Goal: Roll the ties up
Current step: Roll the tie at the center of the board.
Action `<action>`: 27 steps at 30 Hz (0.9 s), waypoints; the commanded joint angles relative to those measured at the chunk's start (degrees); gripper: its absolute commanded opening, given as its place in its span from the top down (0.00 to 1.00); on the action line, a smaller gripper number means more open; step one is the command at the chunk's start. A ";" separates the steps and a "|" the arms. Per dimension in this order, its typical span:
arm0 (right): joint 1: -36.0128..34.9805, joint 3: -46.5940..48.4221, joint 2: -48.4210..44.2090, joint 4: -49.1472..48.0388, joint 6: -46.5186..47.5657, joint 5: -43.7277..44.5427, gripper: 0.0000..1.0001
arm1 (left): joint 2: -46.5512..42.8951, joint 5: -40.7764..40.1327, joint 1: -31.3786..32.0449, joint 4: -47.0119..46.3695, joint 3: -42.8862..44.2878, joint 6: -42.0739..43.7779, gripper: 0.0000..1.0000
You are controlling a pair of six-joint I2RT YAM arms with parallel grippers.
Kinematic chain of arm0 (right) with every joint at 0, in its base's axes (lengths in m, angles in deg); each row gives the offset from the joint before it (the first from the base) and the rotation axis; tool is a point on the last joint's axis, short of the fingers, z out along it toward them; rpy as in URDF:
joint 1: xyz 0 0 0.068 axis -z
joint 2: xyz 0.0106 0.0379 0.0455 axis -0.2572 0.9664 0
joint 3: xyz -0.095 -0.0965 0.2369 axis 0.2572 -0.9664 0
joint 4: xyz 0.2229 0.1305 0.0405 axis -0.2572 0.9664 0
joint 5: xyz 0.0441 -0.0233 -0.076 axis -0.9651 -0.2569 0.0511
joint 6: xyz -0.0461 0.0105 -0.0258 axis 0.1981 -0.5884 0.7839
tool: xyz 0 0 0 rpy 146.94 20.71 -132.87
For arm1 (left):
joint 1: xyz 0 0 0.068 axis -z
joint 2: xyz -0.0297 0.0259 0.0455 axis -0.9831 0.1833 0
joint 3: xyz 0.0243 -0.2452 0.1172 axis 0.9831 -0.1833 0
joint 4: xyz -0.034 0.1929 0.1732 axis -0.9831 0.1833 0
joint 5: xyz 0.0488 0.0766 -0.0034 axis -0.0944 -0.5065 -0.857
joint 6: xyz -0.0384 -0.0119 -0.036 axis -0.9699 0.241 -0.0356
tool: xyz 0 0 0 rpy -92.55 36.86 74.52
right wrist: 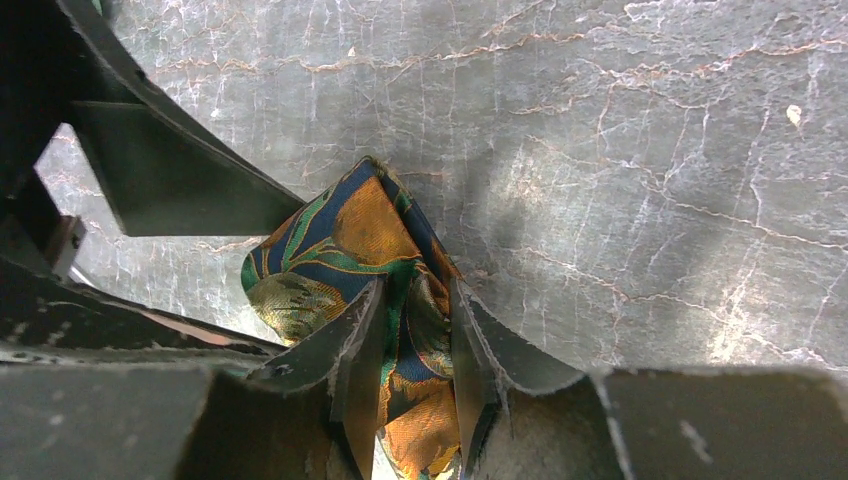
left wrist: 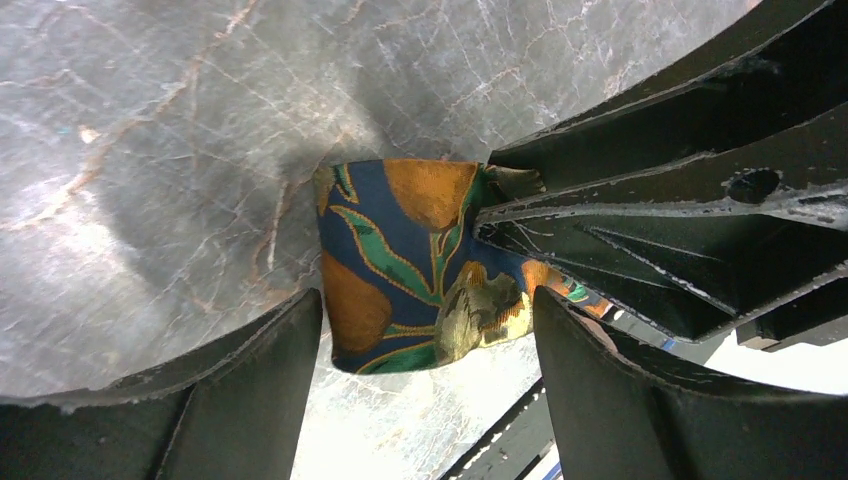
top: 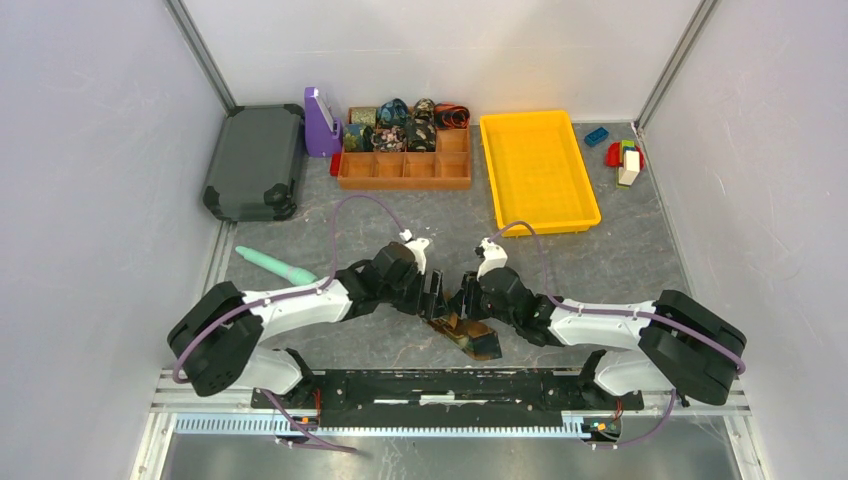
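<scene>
A tie [top: 466, 330] in blue, green and orange print lies near the table's front edge, between the two arms, one end rolled into a small coil [left wrist: 400, 260]. My right gripper [right wrist: 418, 290] is shut on the coil's folds [right wrist: 345, 235], with fabric pinched between its fingers. My left gripper [left wrist: 428, 300] is open, its fingers on either side of the coil and apart from it. In the top view the left gripper [top: 432, 295] and the right gripper [top: 470, 300] meet tip to tip over the tie. Several rolled ties [top: 405, 125] fill the back row of a wooden organizer [top: 405, 183].
A yellow tray [top: 538, 170] stands right of the organizer, with toy blocks [top: 625, 158] beyond it. At the back left sit a dark grey case [top: 255, 160] and a purple holder [top: 320, 122]. A teal stick [top: 275, 265] lies by the left arm.
</scene>
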 commanded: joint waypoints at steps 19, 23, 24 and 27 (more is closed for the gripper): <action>0.10 -2.32 -1.23 2.18 -0.45 -0.85 0.68 | 7.64 4.28 -0.10 -9.65 -2.27 -5.30 0.25; 0.03 -2.45 -1.60 2.25 -0.58 -0.89 0.68 | 7.39 2.38 -0.11 -11.22 -3.33 -6.35 0.35; 0.03 -2.49 -1.63 2.21 -0.62 -0.89 0.68 | 7.21 2.15 -0.10 -11.76 -3.76 -6.61 0.38; 0.03 -2.50 -1.89 2.21 -0.69 -0.93 0.68 | 6.80 1.45 -0.10 -12.71 -4.49 -7.12 0.48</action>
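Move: The rolled end of the tie lies about 3 cm to the left hand's right and 3 cm below, level with it fore and aft. The right fingertips, already pinching the tie, stand about 5 cm to the left hand's right and 1 cm ahead; its tail lies some 8 cm right, 8 cm back and 4 cm down. From the right hand, the rolled end is about 2 cm left, 1 cm back and 2 cm down. The left hand goes some 2 cm down and right, narrowing around the tie roll the right keeps pinched. ##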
